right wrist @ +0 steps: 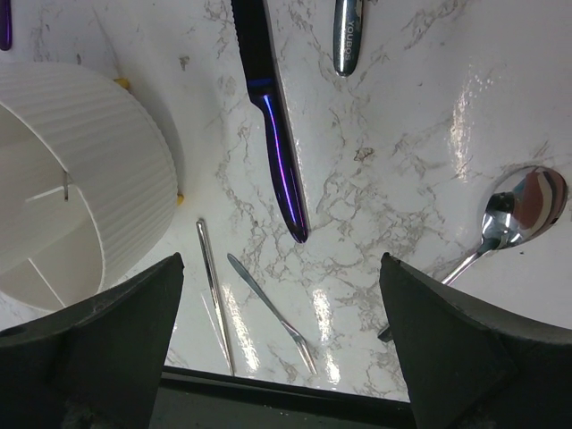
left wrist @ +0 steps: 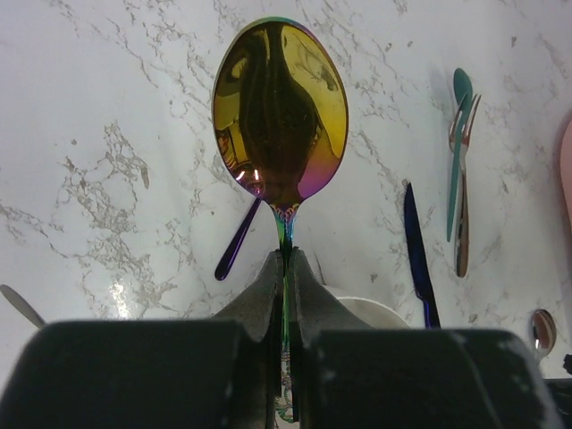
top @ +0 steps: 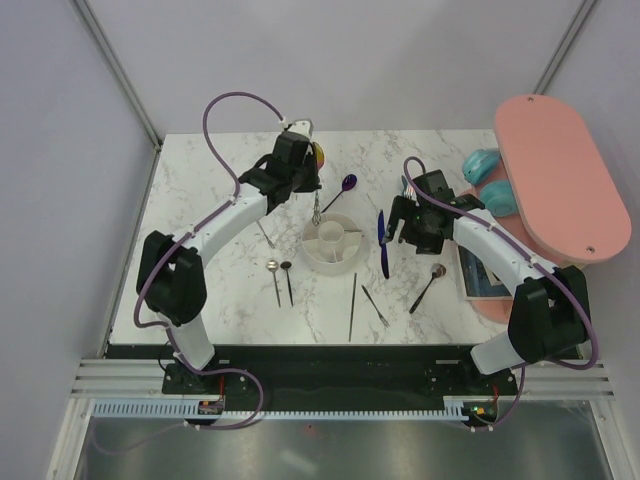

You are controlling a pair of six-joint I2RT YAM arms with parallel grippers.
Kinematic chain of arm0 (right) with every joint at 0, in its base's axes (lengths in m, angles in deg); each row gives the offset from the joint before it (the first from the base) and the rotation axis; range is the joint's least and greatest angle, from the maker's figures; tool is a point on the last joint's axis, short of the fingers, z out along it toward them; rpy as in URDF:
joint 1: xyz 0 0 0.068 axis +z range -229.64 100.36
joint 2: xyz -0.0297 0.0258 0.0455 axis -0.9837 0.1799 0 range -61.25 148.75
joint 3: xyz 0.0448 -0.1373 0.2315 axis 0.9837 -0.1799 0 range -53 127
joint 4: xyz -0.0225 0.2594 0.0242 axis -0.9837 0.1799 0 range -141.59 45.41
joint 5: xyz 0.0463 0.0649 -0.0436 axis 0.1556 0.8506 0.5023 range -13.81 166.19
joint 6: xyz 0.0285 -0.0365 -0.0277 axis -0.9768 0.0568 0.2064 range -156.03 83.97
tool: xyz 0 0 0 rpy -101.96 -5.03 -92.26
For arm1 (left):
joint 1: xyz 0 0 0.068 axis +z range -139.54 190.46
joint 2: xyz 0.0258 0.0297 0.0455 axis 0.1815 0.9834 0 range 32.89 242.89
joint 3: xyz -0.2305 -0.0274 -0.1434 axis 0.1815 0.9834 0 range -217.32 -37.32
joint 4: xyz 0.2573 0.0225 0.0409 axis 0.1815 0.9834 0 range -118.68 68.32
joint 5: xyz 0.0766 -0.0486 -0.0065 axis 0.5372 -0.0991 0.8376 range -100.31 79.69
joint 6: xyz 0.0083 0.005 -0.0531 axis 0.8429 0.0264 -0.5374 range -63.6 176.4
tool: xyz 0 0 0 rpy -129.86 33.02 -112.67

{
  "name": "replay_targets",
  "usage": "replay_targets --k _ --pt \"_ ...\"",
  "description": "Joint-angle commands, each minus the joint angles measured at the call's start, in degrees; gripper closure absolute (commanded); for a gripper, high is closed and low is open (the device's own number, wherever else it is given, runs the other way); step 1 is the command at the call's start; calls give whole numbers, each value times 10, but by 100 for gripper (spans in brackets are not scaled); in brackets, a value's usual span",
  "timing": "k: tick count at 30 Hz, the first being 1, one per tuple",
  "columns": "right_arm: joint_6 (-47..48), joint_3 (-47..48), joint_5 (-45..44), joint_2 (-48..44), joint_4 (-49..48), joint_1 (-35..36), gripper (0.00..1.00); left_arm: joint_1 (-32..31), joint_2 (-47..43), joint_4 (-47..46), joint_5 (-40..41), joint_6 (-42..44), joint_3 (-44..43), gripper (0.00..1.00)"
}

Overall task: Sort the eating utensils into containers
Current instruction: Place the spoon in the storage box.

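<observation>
My left gripper (top: 300, 172) (left wrist: 288, 255) is shut on the thin handle of a gold-bowled spoon (top: 319, 156) (left wrist: 280, 112), held above the far rim of the white divided container (top: 335, 241) (right wrist: 98, 170). My right gripper (top: 402, 226) (right wrist: 279, 268) stands open and empty just right of the container, above a blue knife (top: 382, 243) (right wrist: 277, 152). On the table lie a purple spoon (top: 345, 184), two small spoons (top: 280, 280), a stick (top: 353, 305) (right wrist: 213, 295), a little fork (top: 376, 306) (right wrist: 268, 308) and a silver spoon (top: 430, 285) (right wrist: 523, 201).
A large pink oval board (top: 560, 175) overhangs the table's right side, with two teal objects (top: 490, 180) beside it and a flat printed item (top: 480, 275) below. A teal spoon and a fork (left wrist: 458, 152) lie by the right arm. The table's front edge (right wrist: 268, 384) is close.
</observation>
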Motion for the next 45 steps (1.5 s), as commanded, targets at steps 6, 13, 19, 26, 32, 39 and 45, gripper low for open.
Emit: replay_targets --k 6,13,19,26,32,39,45 --pt "32 25 3 1 32 -5 2 -11 -5 -144 25 39 100 98" --pt "35 26 5 10 35 -6 2 -29 -20 -141 25 59 119 98" --pt "31 28 10 21 24 -7 2 -38 -47 -137 27 60 160 98" --pt "31 28 7 27 17 -7 2 -43 -67 -138 38 61 195 98" --pt "34 25 7 29 3 -6 2 -45 -83 -131 39 72 200 96" --pt "31 30 13 36 -9 -6 2 -46 -119 -115 33 76 213 76" --pt "34 33 18 40 -10 -7 2 -50 -121 -116 38 71 234 77"
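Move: Behind and below the left hand, which already holds the gold spoon, stands the storage box, its middle about 8 cm back, 4 cm right and 15 cm down. On the table the purple spoon lies some 4 cm ahead and 5 cm right of this hand, the blue knife about 7 cm back and 16 cm right. From the idle right hand the box is roughly 13 cm to the left, level fore and aft, and 6 cm below. Lowering the gold spoon handle-first into the left part of the storage box, the left hand sinks about 8 cm while drawing back some 5 cm, easing briefly partway. Then the fingers open a little, to about a quarter, loosening their pinch on the handle, and the hand starts up again by roughly 4 cm, still drifting slightly back. ##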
